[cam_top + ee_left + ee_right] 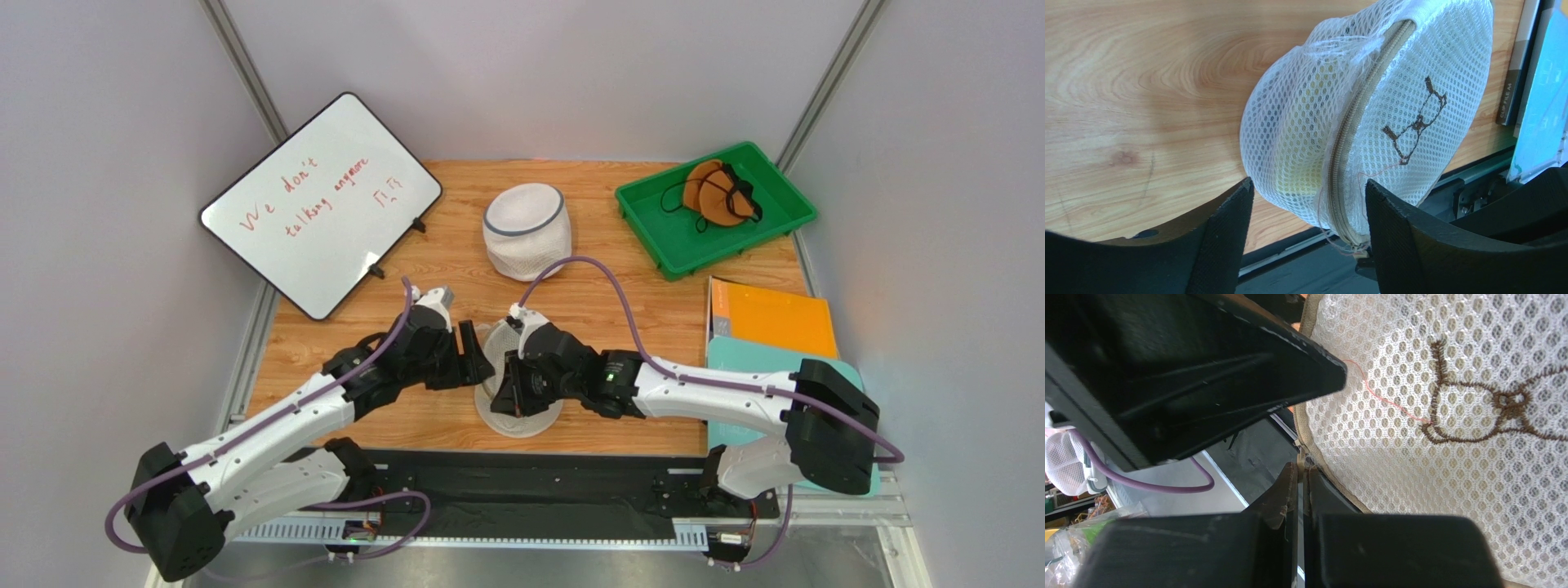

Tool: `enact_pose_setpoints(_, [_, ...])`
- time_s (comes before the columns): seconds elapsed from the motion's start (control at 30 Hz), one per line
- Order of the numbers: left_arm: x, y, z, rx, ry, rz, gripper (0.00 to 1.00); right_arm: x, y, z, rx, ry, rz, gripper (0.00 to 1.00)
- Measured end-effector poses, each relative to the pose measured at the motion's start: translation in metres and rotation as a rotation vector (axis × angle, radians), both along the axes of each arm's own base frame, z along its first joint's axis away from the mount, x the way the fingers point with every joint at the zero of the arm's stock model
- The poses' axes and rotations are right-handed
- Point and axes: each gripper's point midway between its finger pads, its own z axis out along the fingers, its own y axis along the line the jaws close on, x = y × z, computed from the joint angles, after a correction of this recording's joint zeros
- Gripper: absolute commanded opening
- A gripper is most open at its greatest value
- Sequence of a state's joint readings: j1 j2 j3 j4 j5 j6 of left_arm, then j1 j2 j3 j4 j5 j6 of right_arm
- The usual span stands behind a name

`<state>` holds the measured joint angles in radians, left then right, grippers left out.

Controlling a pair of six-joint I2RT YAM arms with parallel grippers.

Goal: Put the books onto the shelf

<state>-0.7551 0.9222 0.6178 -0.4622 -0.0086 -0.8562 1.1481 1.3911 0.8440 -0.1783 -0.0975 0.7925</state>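
Observation:
Two books lie at the table's right edge, an orange book [773,316] and a teal book [761,368] under it; their edges [1536,92] show in the left wrist view. The shelf is out of view. Between the arms, a white mesh bag [528,423] [1364,104] [1444,447] with a tan zipper [1352,153] lies near the front edge. My left gripper [472,355] [1309,190] is open, its fingers [1229,226] either side of the bag's lower edge without touching it. My right gripper [505,395] [1301,468] is shut on the zipper tab.
A whiteboard [321,202] leans at the back left. A second white mesh bag [528,230] stands at the back middle. A green tray [715,233] at the back right holds brown items [718,194]. A black rail [552,490] runs along the near edge.

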Motion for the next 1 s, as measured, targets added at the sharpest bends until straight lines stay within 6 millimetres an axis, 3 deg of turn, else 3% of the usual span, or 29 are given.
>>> enact_pose_setpoints(0.1, [-0.002,-0.005,-0.002,-0.016,0.009,-0.003,0.44,0.000,0.001,0.001,0.003,0.001,0.003,0.00])
enact_pose_setpoints(0.27, [-0.005,-0.014,-0.004,-0.046,0.022,-0.016,0.25,-0.001,0.002,0.000,0.001,0.005,0.007,0.00])
enact_pose_setpoints(0.43, [-0.004,-0.018,-0.003,-0.071,0.023,-0.015,0.00,-0.001,0.002,-0.001,0.000,0.006,0.007,0.00])
enact_pose_setpoints(1.0, [0.005,-0.018,-0.004,-0.054,0.015,-0.005,0.00,-0.002,-0.006,-0.008,-0.015,0.006,-0.007,0.00])
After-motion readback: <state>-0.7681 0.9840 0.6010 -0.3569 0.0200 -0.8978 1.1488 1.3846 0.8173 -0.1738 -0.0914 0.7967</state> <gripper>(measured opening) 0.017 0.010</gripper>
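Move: The left hand, open, is poised just beside the mesh bag's zipped rim; the stretch of rim it will pinch lies some 2 cm to its right, about level in height. The zip pull, held in the right fingers, is roughly 7 cm back and 3 cm to the right of the left hand, and the bag's body is centred about 4 cm back, 5 cm right and 6 cm below. The second white bag stands about 20 cm ahead and 7 cm right. From the right hand, that stretch of rim is some 7 cm ahead and 1 cm left. The left hand slides about 2 cm to the right onto the mesh bag's zipped rim while its fingers go from wide open to shut, pinching the zip edge between the tips with only a slight roll of some 5 degrees, then stays almost in place with that grip. The right hand keeps its closed hold on the zip pull nearer the robot and hardly moves, sinking just under 1 cm towards the end. ##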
